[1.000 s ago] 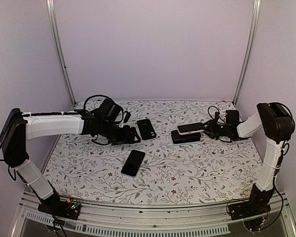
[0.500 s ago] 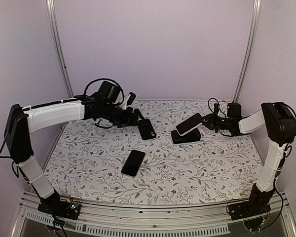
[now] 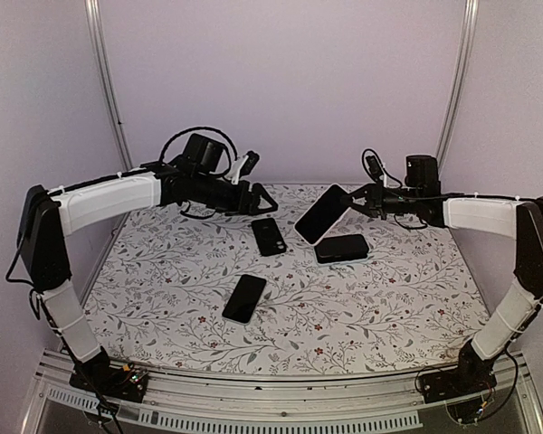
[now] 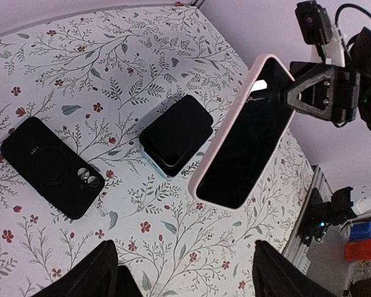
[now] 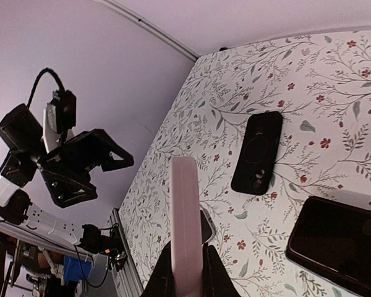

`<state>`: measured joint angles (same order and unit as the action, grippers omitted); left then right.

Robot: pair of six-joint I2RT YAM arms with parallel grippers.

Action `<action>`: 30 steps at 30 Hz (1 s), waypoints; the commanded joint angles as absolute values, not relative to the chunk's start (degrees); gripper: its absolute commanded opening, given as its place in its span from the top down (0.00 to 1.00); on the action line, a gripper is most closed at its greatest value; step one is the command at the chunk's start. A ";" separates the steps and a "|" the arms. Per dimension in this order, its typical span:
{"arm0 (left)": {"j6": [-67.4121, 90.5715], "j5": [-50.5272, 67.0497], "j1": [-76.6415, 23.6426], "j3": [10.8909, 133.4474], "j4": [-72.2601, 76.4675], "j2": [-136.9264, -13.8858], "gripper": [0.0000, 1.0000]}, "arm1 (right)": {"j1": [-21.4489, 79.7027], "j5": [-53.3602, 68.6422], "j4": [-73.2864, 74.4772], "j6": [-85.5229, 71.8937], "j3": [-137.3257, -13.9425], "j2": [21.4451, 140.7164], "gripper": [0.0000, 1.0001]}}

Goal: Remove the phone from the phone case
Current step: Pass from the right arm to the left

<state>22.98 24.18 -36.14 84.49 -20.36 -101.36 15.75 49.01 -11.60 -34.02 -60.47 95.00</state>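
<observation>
A phone in a pink case (image 3: 321,214) hangs tilted in the air above the table, screen toward the left arm. My right gripper (image 3: 351,201) is shut on its upper end. In the right wrist view the pink case (image 5: 185,210) shows edge-on, pinched between the right gripper (image 5: 187,263) fingers. My left gripper (image 3: 258,198) hovers open a short way left of the phone, apart from it. In the left wrist view the pink-cased phone (image 4: 247,133) lies ahead of the left gripper (image 4: 185,278), whose fingers (image 4: 93,272) hold nothing.
A black case (image 3: 269,236) lies back up on the flowered table (image 3: 389,298), its camera holes showing. A dark phone in a pale blue case (image 3: 341,248) lies under the raised phone. A bare black phone (image 3: 244,298) lies nearer the front. Walls stand close on three sides.
The right gripper closed on the pink-cased phone and lifted it up and left off the blue-cased phone. The left arm rose and swung right toward it, still open.
</observation>
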 commanded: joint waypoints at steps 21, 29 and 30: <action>18.90 50.49 -38.68 83.23 -11.66 -103.72 0.39 | 31.02 57.94 8.70 -18.26 -72.38 90.76 1.00; 18.90 53.98 -40.66 83.41 -11.06 -104.92 0.52 | 31.33 58.92 9.79 -16.86 -73.26 91.71 1.00; 18.97 54.30 -40.69 83.34 -10.98 -105.03 0.55 | 31.36 58.97 9.85 -16.66 -73.36 91.81 1.00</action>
<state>19.51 51.33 -39.64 83.94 -12.62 -104.18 30.87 56.12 10.52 -18.15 -70.19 91.61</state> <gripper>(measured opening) 0.493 0.111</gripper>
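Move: The pink-edged phone hangs from the right fingers by its upper end, its middle about 14 cm right of the left hand, 1 cm back and 4 cm lower. From the left hand, the black box lies 21 cm right, 6 ahead and the black case straight ahead by 10, both some 20 cm below. From the right hand, the open left fingers are about 21 cm left and 3 cm back at its height; that box sits 4 cm ahead, 1 left, 19 below. Keeping its pinch on the phone's upper end, the right hand sweeps it back and left, rising slightly, about 15 cm towards the left fingers, fast then easing off, and swings counter-clockwise. The left hand comes back and right to meet it, some 10 cm, turning roughly 30 degrees, mostly clockwise, and partly closes its fingers astride the phone's free edge; whether they touch can't be seen. ##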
